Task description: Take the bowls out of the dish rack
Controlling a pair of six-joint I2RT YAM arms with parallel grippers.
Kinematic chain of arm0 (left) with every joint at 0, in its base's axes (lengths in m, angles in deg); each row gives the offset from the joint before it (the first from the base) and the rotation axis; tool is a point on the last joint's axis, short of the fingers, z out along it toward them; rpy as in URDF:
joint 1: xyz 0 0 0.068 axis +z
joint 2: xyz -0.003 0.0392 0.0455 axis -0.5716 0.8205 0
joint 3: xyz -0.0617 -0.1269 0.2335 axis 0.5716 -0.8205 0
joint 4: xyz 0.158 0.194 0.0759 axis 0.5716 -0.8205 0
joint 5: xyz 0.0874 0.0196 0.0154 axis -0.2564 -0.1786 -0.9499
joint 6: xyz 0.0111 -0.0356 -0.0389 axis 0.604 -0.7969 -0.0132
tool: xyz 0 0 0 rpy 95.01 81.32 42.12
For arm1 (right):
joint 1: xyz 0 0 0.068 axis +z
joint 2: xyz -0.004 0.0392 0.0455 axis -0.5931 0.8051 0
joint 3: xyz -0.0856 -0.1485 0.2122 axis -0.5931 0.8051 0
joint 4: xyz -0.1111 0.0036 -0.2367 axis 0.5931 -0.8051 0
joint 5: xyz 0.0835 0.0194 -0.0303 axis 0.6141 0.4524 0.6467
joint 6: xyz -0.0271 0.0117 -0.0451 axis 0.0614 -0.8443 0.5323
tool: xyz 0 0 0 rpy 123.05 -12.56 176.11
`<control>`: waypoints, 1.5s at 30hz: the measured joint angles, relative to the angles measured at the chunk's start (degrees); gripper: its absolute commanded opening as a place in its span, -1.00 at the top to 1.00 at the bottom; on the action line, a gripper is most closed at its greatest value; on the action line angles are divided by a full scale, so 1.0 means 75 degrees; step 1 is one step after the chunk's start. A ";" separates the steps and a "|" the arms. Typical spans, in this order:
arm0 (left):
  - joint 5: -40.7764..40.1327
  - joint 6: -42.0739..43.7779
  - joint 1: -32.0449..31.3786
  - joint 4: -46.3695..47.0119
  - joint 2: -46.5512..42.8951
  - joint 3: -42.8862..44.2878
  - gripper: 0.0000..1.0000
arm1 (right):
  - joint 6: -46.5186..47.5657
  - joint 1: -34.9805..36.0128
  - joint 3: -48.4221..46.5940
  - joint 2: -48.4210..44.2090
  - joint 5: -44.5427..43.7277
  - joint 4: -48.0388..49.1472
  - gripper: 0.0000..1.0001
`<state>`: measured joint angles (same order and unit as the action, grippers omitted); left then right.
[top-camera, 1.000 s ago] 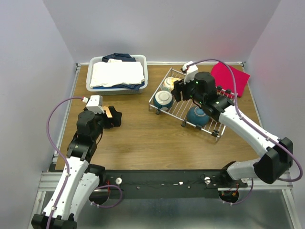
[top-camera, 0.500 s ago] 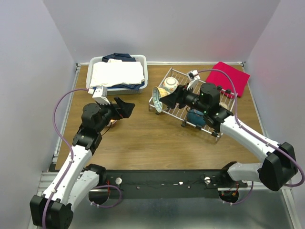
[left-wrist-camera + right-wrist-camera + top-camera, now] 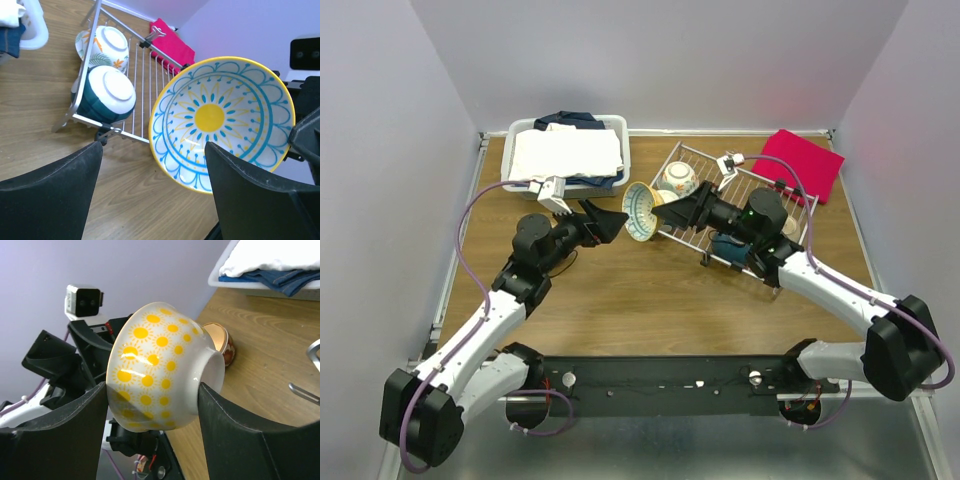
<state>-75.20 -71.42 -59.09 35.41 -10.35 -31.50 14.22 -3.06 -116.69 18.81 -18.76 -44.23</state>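
Note:
My right gripper (image 3: 658, 210) is shut on a white bowl with yellow suns outside (image 3: 155, 365), one finger on its rim side and one at its foot. The bowl (image 3: 638, 212) hangs on its side above the table, left of the dish rack (image 3: 760, 200). Its blue-and-yellow patterned inside (image 3: 220, 120) faces my left gripper (image 3: 610, 221), which is open right in front of the rim (image 3: 152, 147). A floral bowl (image 3: 102, 45) and an upturned teal bowl (image 3: 107, 95) sit in the rack (image 3: 137, 75). A small red bowl with an orange inside (image 3: 221, 342) stands on the table.
A white bin of folded cloth (image 3: 567, 152) stands at the back left. A red cloth (image 3: 802, 163) lies behind the rack at the back right. The right forearm (image 3: 820, 280) crosses the rack's near corner.
My right arm lifted the sun-patterned bowl out of the rack and swung it left, tipping it on its side. My left arm rose and reached right to meet it.

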 measured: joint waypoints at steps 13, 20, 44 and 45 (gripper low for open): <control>-0.0047 -0.1148 -0.0213 0.1093 0.0670 -0.0452 -0.05 | -0.1174 0.0000 0.0740 0.0000 0.0256 0.1241 -0.01; 0.0041 -0.1676 -0.0291 0.1647 0.0883 -0.0583 0.38 | -0.1515 -0.0003 0.0938 0.0017 0.0332 0.1676 -0.02; -0.0705 -0.0440 -0.0367 -0.0600 -0.0615 -0.0833 1.00 | -0.0332 0.0020 0.0938 -0.0662 0.0242 0.0350 -1.00; -0.0828 -0.0254 -0.0367 -0.0915 -0.0676 -0.0793 1.00 | -0.0044 0.0020 0.0839 -0.0769 0.0146 0.0055 -1.00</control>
<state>-81.41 -73.32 -61.85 28.55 -15.42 -37.45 13.89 -2.90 -110.40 13.04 -17.67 -43.81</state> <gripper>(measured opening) 0.021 0.996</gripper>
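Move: The held yellow-dotted bowl, mouth facing the left gripper, has its middle about 8 cm right of the left hand, 1 ahead and 3 above; the right hand holds it 5 cm to its own left, level, with the left gripper 13 cm left, 1 back and 3 lower. From the left hand, a teal bowl on the rack is some 25 ahead, 13 right; the stacked bowls, 11 ahead, 21 left; both nearly 20 below. The left hand eases about 3 cm right and slightly down, rolling its left side down while its fingers close from nearly wide open onto the bowl's near rim, as the right hand keeps its grip and draws back some 2 cm. Once the rim is pinched, the right fingers open fully and the right hand shifts a centimetre to its right, while the left hand carries the bowl about 4 cm left and as far down, rolling back. ##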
